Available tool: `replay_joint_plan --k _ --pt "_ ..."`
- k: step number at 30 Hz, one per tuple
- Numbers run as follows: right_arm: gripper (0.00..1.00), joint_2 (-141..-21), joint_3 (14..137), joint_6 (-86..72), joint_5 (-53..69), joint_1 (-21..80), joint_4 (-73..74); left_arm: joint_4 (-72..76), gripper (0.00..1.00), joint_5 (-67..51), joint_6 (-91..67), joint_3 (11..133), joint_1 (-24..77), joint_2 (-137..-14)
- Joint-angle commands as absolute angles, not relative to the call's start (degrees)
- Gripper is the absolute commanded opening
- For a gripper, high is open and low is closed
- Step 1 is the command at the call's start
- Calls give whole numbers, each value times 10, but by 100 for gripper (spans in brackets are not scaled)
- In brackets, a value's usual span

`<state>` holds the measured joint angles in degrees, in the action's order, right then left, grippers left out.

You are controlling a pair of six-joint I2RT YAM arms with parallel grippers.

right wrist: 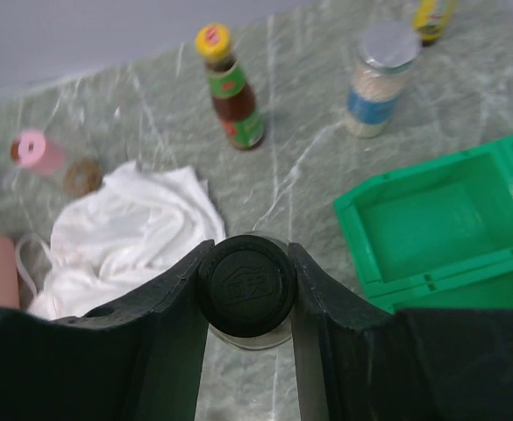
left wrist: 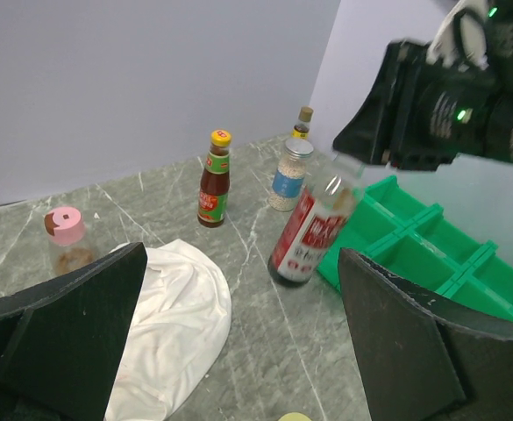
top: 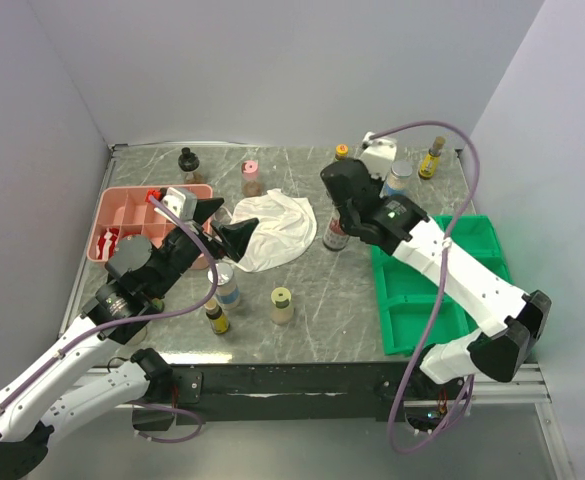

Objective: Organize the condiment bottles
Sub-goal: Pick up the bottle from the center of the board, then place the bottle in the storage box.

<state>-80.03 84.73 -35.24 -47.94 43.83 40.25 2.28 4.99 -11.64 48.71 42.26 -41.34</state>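
Observation:
My right gripper (right wrist: 245, 285) is shut on the black cap (right wrist: 245, 281) of a red-labelled dark sauce bottle (left wrist: 313, 230), which leans with its base by the green tray (left wrist: 414, 250). The same bottle (top: 335, 236) shows in the top view under the right gripper (top: 344, 205). My left gripper (left wrist: 243, 342) hangs open and empty over the white cloth (left wrist: 173, 316), left of that bottle. Behind stand a yellow-capped sauce bottle (left wrist: 214, 180), a blue-labelled jar (left wrist: 288, 175), an amber bottle (left wrist: 303, 121) and a pink-capped jar (left wrist: 66, 237). Three small bottles (top: 228, 285) stand near the front.
A pink tray (top: 132, 205) lies at the left under my left arm. The green tray (top: 442, 290) fills the right side. A black-capped bottle (top: 188, 160) stands at the back left.

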Motion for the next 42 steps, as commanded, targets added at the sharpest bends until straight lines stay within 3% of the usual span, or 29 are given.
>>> replay_joint_plan --k 1,6,8,14,30,42 --pt "0 -805 946 -452 -641 423 507 38 97 60 -107 486 425 -407" --pt "0 -846 1059 -643 -718 368 771 39 97 62 -108 485 425 -409" --pt "0 -844 1056 -664 -720 345 805 39 97 64 -108 485 425 -410" --pt "0 -746 953 -665 -705 242 776 39 97 63 -107 484 425 -413" --pt "0 -631 875 -605 -722 63 801 36 97 71 -105 486 426 -413" --pt "0 -589 780 -586 -715 3 796 36 97 71 -105 486 426 -416"
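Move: The right hand already holds the tall red-labelled bottle by its top, off the board; the green tray's middle lies about 25 cm to its right, 7 cm back and 26 cm below. Neighbours: the yellow-capped sauce bottle about 21 cm ahead and 2 cm left, the grey-lidded jar 17 cm ahead and 12 cm right, the white cloth 10 cm ahead and 18 cm left. From the left hand, the tray is roughly 50 cm right and 3 cm ahead. The right arm carries the gripped bottle about 31 cm to the right, away from the cloth and over the green tray, lifting nearly 5 cm early in the sweep and drawing back some 16 cm, most of it later on. On the way the wrist swings some 65 degrees clockwise, and at the end the hand slows and sinks to about its starting height over the tray's right-hand column, fingers still shut around the bottle's top. ##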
